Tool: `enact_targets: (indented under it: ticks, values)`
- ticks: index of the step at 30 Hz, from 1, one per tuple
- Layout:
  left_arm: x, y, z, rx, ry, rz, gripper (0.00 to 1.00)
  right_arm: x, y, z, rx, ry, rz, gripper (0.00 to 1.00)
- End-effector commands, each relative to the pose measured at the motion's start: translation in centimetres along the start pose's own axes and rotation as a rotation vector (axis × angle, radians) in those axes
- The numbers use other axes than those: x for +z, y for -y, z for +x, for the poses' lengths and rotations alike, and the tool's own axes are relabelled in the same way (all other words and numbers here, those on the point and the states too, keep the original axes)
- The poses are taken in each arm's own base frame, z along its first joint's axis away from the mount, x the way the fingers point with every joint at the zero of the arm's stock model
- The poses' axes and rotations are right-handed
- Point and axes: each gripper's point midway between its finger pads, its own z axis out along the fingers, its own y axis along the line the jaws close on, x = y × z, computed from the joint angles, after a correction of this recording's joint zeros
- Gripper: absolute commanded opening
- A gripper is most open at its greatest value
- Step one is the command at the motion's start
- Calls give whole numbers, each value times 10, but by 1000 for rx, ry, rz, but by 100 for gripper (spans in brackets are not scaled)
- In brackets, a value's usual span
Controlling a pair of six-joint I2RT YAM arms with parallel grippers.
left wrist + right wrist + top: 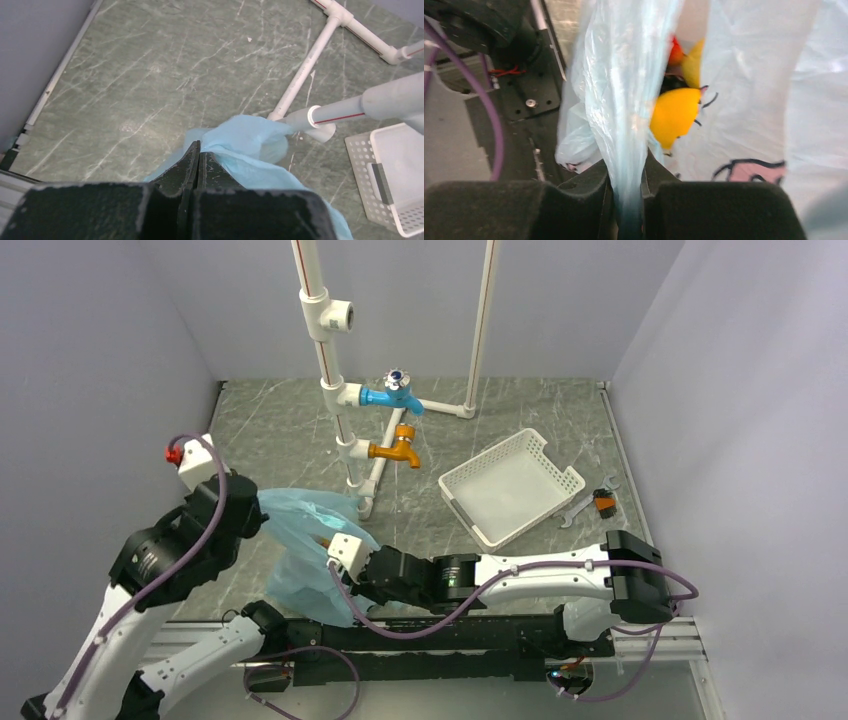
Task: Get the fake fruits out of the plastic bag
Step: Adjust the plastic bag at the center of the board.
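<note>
The light-blue plastic bag (312,540) hangs between both grippers at the near left. My left gripper (199,148) is shut on a bunched edge of the plastic bag (250,132); from above the left gripper (258,518) is at the bag's left side. My right gripper (626,172) is shut on a gathered fold of the plastic bag (621,75); from above the right gripper (345,578) is at its near right. Inside the bag lie the fake fruits: an orange-yellow one (674,115), a pale yellow one (694,62), a red one (675,52) and a dark one (671,83).
A white slotted basket (510,485) stands right of centre. A white pipe frame (330,390) carries a blue tap (393,395) and an orange tap (395,450), close behind the bag. A wrench (585,502) and a small orange-black part (605,503) lie at the right.
</note>
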Motion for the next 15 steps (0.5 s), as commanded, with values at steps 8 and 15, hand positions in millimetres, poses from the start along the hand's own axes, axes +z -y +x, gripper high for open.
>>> enact_targets:
  ticks: [8, 15]
  values:
    - [6, 46, 82, -13, -219, 338, 36, -24, -24, 2, 20, -32, -150, 54]
    - [-41, 36, 65, -60, -180, 511, 99, -42, -99, -47, 226, 132, -528, 77]
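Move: My left hand pinches the plastic bag's left edge high up; the bag's middle is about 9 cm to its right, 3 cm back and 25 cm below. From my right hand, at the near rim, the bag's middle lies some 7 cm ahead, 6 cm left and 11 cm down, the lemon inside about 8 cm ahead, 2 cm right and equally low. The pipe foot stands roughly 19 cm ahead of my right hand, 2 cm right, 15 cm down. I bring my left hand down about 8 cm and some 6 cm right over the bag, drawing back a little and turning clockwise, then open its fingers wide to let go of the edge, rising slightly at the end. My right hand eases a centimetre forward, then pulls back about 6 cm towards the base, fingers opening wide around the fold of rim still between them. ##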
